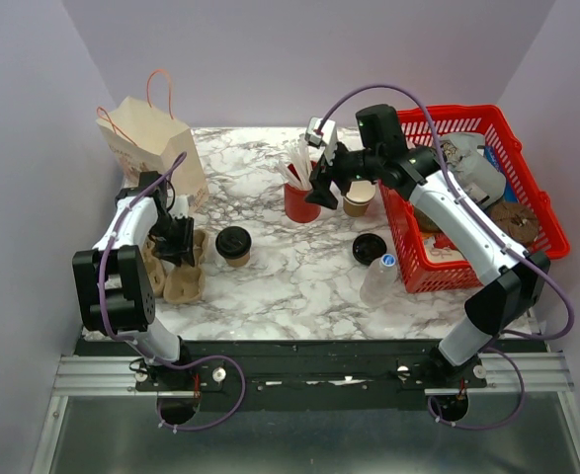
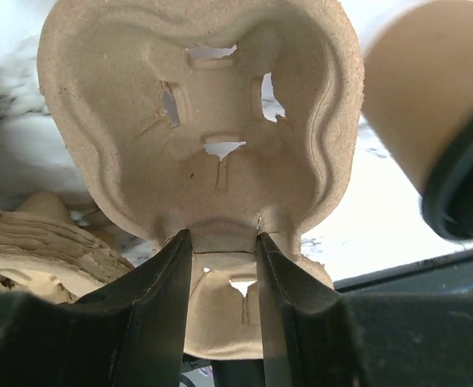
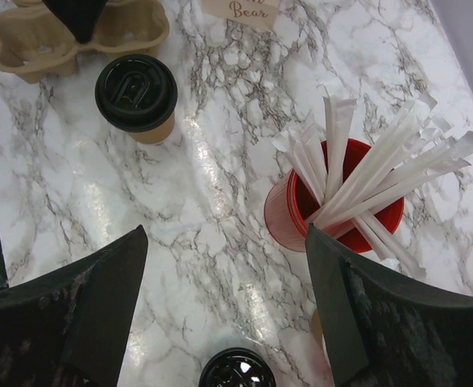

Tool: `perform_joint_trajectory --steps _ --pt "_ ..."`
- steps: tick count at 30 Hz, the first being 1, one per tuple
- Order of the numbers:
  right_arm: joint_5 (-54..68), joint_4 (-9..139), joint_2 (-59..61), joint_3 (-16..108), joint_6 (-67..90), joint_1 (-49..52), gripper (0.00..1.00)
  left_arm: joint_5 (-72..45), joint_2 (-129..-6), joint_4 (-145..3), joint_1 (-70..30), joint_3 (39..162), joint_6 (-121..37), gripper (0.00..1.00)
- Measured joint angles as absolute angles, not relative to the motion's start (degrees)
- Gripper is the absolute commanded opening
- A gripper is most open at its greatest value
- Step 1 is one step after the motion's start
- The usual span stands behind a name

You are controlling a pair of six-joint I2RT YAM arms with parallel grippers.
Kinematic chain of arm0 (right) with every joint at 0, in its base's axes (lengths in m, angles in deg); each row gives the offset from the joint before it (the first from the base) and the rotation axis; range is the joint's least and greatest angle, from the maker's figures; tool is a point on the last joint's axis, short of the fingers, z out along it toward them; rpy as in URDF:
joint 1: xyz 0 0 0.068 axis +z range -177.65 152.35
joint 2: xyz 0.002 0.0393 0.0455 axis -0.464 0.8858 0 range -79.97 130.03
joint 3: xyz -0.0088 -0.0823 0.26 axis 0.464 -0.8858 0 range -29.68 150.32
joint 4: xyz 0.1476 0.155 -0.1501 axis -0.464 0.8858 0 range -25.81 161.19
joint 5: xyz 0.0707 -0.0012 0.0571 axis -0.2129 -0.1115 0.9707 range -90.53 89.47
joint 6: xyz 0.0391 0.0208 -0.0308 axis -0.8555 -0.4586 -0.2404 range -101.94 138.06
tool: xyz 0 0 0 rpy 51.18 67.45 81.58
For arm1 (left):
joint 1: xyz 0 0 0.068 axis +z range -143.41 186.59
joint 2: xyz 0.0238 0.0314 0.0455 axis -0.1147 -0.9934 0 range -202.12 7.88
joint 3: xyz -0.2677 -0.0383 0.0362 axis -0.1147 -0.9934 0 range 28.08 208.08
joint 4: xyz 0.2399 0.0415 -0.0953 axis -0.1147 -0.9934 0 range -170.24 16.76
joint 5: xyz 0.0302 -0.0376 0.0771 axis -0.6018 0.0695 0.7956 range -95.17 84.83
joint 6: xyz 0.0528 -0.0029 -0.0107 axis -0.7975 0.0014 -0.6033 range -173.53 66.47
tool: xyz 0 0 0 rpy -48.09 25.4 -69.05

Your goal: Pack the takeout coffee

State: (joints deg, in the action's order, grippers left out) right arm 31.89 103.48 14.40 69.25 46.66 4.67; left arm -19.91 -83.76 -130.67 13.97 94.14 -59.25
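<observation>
The takeout coffee (image 1: 233, 244), a small tan cup with a black lid, stands on the marble table left of centre. It also shows in the right wrist view (image 3: 136, 95) and at the right edge of the left wrist view (image 2: 429, 105). My left gripper (image 1: 178, 240) is shut on the middle ridge of a brown pulp cup carrier (image 1: 178, 276), just left of the coffee; the left wrist view shows the carrier (image 2: 196, 137) between my fingers (image 2: 220, 242). My right gripper (image 1: 324, 193) is open and empty, above the table beside the red cup (image 1: 299, 200).
The red cup (image 3: 333, 201) holds white wrapped straws. A lidless tan cup (image 1: 359, 199), a loose black lid (image 1: 370, 248) and a clear plastic bottle (image 1: 379, 278) lie near the red basket (image 1: 546, 212). A paper bag (image 1: 151, 148) stands at the back left.
</observation>
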Motion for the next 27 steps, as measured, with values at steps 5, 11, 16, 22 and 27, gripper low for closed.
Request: perform_joint_trajectory --steps 5,11,16,22,27 --pt "31.4 103.2 14.3 68.0 46.7 4.7 0.88 -15.9 -84.4 -130.3 14.0 94.1 -57.5 0.31" --pt "31.0 103.2 14.3 67.4 46.9 4.7 0.89 -14.7 -84.4 -130.1 14.2 94.0 -57.3 0.52" --pt "30.8 103.2 14.3 67.4 47.0 4.7 0.89 -16.3 -83.5 -129.8 14.4 92.4 -58.3 0.61" --pt "30.8 103.2 14.3 67.4 47.0 4.7 0.89 -18.9 -80.7 -129.9 14.4 91.4 -59.6 0.63" --pt "30.8 103.2 14.3 67.4 47.0 4.7 0.89 -23.1 -75.4 -130.4 13.9 91.3 -62.7 0.72"
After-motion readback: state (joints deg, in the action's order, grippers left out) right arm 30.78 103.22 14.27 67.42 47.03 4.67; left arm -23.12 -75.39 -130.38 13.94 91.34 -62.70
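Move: The left hand still holds the cup tray by the narrow bridge between its two wells, so the tray's middle is almost at the fingers, about 1 cm below them. The coffee cup stands some 12 cm to the right and 2 cm ahead of this hand, its middle about 2 cm higher; the second tray lies about 9 cm to the hand's left and 1 cm nearer the base. From the right hand the held tray is about 31 cm left, 8 cm back and 20 cm below. The left hand eases 1.5 cm left, opens to let the cup tray go, then rises some 3 cm. ##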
